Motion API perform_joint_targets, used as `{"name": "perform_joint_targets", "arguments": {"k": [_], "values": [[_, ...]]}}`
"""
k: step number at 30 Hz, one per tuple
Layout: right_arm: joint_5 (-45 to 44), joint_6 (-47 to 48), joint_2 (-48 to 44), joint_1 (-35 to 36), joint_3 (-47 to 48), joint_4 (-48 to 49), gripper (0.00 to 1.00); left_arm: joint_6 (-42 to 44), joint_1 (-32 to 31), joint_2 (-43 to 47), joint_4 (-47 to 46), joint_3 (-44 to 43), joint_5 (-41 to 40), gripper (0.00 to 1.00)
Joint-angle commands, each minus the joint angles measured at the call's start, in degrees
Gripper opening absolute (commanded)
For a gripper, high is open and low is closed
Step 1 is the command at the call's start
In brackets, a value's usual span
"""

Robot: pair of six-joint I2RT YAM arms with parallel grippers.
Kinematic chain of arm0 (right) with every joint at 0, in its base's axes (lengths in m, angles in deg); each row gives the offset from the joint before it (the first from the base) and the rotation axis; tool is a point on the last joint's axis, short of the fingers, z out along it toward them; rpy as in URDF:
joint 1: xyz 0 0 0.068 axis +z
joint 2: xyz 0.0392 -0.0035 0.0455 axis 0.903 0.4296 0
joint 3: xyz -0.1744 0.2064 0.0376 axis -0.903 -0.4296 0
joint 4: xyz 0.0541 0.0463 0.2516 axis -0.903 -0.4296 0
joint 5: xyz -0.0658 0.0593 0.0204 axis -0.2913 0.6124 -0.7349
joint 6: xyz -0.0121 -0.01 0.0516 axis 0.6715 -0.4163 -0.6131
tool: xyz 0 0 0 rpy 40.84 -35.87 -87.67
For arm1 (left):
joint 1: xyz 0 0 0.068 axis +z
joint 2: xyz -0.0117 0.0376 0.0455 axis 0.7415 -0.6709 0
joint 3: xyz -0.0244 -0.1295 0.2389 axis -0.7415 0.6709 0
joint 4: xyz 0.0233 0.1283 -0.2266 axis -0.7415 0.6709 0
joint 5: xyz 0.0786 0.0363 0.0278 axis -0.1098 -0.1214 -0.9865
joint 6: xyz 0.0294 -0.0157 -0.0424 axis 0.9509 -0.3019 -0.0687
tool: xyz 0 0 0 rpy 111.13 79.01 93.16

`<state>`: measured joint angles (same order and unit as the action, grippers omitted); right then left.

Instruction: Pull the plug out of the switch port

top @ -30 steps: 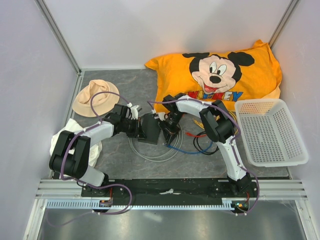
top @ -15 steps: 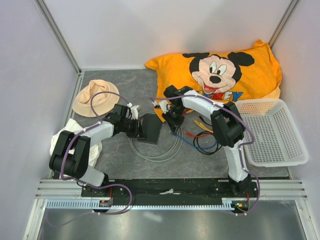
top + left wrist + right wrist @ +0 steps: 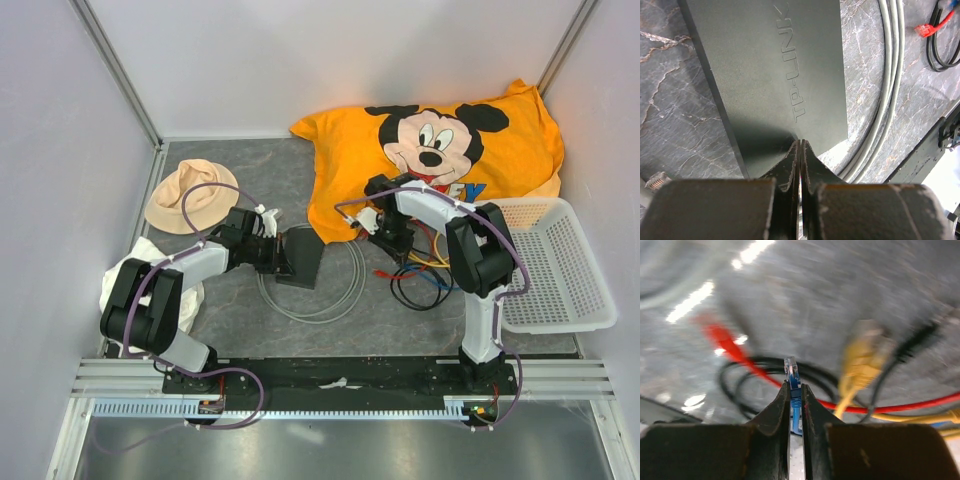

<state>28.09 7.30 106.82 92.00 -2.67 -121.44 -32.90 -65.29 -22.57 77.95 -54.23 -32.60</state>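
Observation:
The switch (image 3: 303, 258) is a flat dark grey box with TP-LINK lettering, lying on the mat; it fills the left wrist view (image 3: 775, 75). My left gripper (image 3: 283, 260) is shut, its fingertips (image 3: 800, 145) pressed together on the switch's near edge. My right gripper (image 3: 386, 238) is to the right of the switch and clear of it, over the loose cables. It is shut on a blue plug (image 3: 792, 377) whose clear tip sticks out beyond the fingers. The switch's sockets are hidden from view.
A grey cable coil (image 3: 335, 300) lies around and under the switch. Red (image 3: 725, 345), yellow (image 3: 865, 355) and black cables are tangled below the right gripper. An orange Mickey pillow (image 3: 450, 140) is at the back, a white mesh basket (image 3: 545, 265) on the right, and a hat (image 3: 190, 195) on the left.
My right gripper has moved right, away from the switch, taking the blue plug and its cable with it. The left gripper and the switch have stayed almost still.

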Motion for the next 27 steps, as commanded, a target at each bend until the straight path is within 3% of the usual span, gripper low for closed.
{"name": "perform_joint_targets", "arguments": {"k": [1, 5, 6, 7, 9, 10, 13, 14, 16, 17, 22, 27], "values": [[-7.18, -1.25, 2.15, -3.88, 1.91, 2.19, 0.00, -0.53, -0.15, 0.80, -1.04, 0.10, -1.64, 0.02], [-2.97, -5.56, 3.12, -4.41, 8.22, 2.11, 0.00, 0.35, -0.15, 1.94, -0.60, 0.28, -1.64, 0.02], [-1.14, -6.36, 3.12, -4.33, 9.29, 2.19, 0.06, 0.44, -0.06, 2.29, -0.60, 0.19, -1.64, 0.02], [0.19, -6.98, 2.95, -4.33, 10.34, 2.46, 0.30, 0.62, -0.15, 2.56, -0.42, 0.19, -1.73, 0.01], [4.30, -8.30, 2.16, -4.41, 12.28, 3.07, 0.53, 1.14, -0.15, 3.08, -0.42, 0.01, -1.82, 0.02], [5.20, -8.82, 1.46, -4.41, 12.55, 4.90, 0.98, 1.49, -0.15, 3.43, 0.01, -0.16, -1.90, 0.04], [7.66, -10.50, -2.58, -4.41, 12.11, 9.91, 0.98, 3.69, -0.15, 4.40, 1.07, -1.74, -3.39, 0.40], [8.37, -11.02, -4.50, -4.50, 12.20, 11.24, 0.98, 5.09, -0.15, 5.01, 2.03, -2.35, -3.66, 0.57], [9.77, -13.39, -6.36, -4.41, 12.20, 15.79, 0.98, 7.11, -0.06, 5.98, 2.74, -4.29, -4.10, 0.76], [9.61, -14.70, -8.37, -4.33, 11.42, 17.65, 0.98, 7.82, 0.03, 6.77, 3.35, -4.99, -4.01, 0.97], [3.11, -25.42, -10.41, -3.63, 10.53, 23.55, 0.98, 12.03, 2.22, 8.09, 5.64, -10.26, -4.62, 0.99], [1.08, -26.49, -10.15, -2.75, 9.21, 23.20, 0.98, 13.27, 6.00, 8.71, 5.91, -13.96, -6.65, 0.99]]}}
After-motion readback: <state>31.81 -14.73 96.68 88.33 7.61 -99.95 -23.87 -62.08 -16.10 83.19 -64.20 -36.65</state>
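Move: About 3 cm back and 3 cm to the left of the right hand's held blue plug lies the red plug, 3 cm lower on the table. Two yellow plugs lie roughly 3 cm ahead and 3 cm right, with the black cable coil some 7 cm back and 6 cm right. From the left hand, the unplugged switch's middle is about 4 cm ahead, 2 cm right and 2 cm down; the red plug is some 22 cm right, about level fore-and-aft, 3 cm lower. Carrying the already freed blue plug, the right hand swings about 2.5 cm right and forward, then turns forward-left, opens wide to let it go among the loose cables and climbs some 13 cm towards the orange cloth, its fingertips tilting forward and left. The left hand, resting shut on the switch's near end, opens and lifts off about 8 cm, drawing forward too. ##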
